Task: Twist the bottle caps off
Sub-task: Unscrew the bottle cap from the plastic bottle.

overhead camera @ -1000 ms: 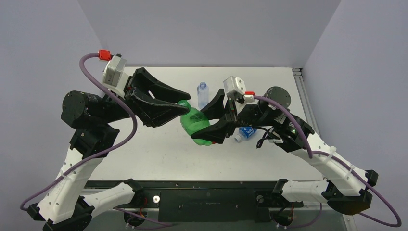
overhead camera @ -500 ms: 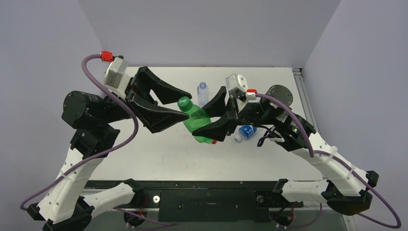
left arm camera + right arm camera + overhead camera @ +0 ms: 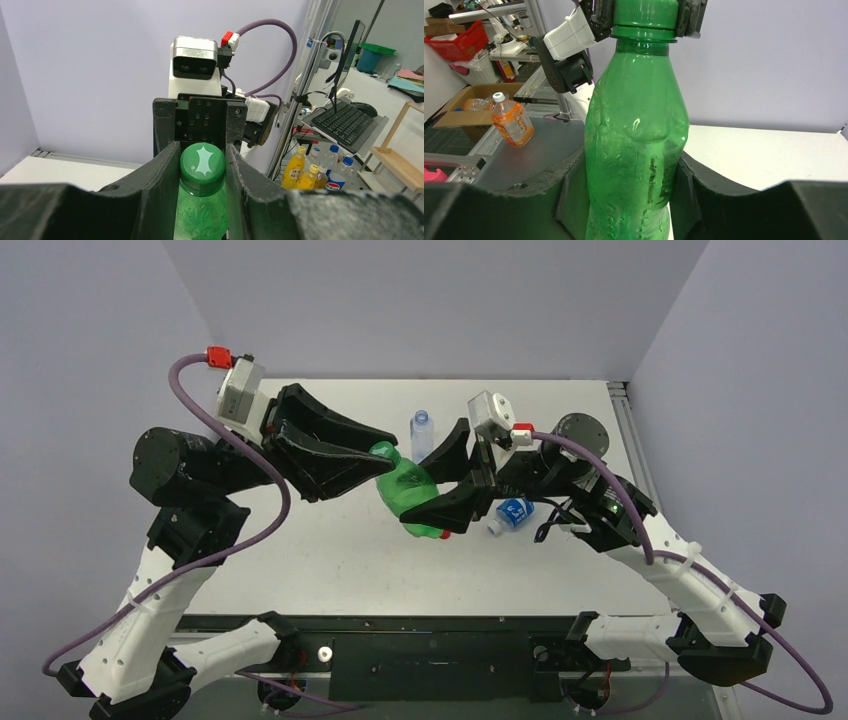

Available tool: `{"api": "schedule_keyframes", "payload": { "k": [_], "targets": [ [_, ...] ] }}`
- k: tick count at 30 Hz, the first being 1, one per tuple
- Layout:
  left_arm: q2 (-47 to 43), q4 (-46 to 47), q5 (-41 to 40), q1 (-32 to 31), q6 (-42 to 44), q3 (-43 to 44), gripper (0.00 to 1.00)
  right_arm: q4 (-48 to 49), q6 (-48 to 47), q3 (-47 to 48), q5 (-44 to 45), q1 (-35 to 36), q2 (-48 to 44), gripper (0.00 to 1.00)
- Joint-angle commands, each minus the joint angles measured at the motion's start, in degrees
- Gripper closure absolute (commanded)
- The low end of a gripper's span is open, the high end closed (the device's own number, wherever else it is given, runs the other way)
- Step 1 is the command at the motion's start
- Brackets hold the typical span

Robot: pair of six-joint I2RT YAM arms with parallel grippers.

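Note:
A green bottle (image 3: 410, 495) hangs tilted above the table between the two arms. My right gripper (image 3: 432, 510) is shut on its body, and in the right wrist view its fingers (image 3: 684, 195) press both sides of the bottle (image 3: 636, 130). My left gripper (image 3: 378, 455) is shut on the green cap (image 3: 382, 451). In the left wrist view the cap (image 3: 202, 165) sits squeezed between the two pads (image 3: 162, 175), with the left gripper (image 3: 201, 160) closed round it.
A clear bottle (image 3: 421, 437) with a bluish cap stands upright behind the green one. A blue-label bottle (image 3: 513, 512) with a white cap (image 3: 494, 528) lies under the right arm. A bit of red (image 3: 443, 534) peeks out below the right fingers.
Half a second ago my left gripper stood open, around the cap. It has since stayed in place and shut on the cap. The right gripper held the bottle throughout.

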Motion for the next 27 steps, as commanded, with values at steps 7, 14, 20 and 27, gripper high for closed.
{"api": "schedule_keyframes", "payload": {
  "k": [7, 14, 20, 27],
  "targets": [
    [-0.37, -2.28, -4.82, -0.04, 4.23, 0.05, 1.0, -9.07, -6.35, 4.58, 10.6, -2.88, 0.52, 1.0],
    [-0.1, -5.69, -9.73, 0.67, 6.76, 0.3, 1.0, -16.37, -12.36, 7.13, 24.0, -1.69, -0.58, 1.0],
    [0.55, -6.37, -13.37, 1.07, 5.91, 0.88, 1.0, -20.88, -18.67, 7.85, 40.37, 5.33, 0.82, 1.0],
    [0.96, -6.9, -15.97, 1.31, 4.32, 2.31, 1.0, -14.22, -23.61, 4.57, 66.81, 13.99, 3.53, 1.0]
  ]
}}
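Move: The green cap is already between the left fingertips, right at the left hand point. The bottle's body, already held by the right hand, lies some 9 cm below the left hand, 4 cm to its right and 3 cm back; from the right hand the cap is about 9 cm up, 3 cm ahead and 3 cm left. On the table, roughly 45 cm below the right hand, a loose red cap lies 26 cm ahead and 4 cm right, the blue-label bottle 32 cm ahead and 21 cm right. Forward together by about 6 cm and sinking some 2 cm, both hands carry the bottle between them while their wrists twist opposite ways. The right hand, keeping its grip on the body, turns clockwise some 30 degrees; the left, still pinching the cap, turns counter-clockwise about 15, to twist the cap loose. ##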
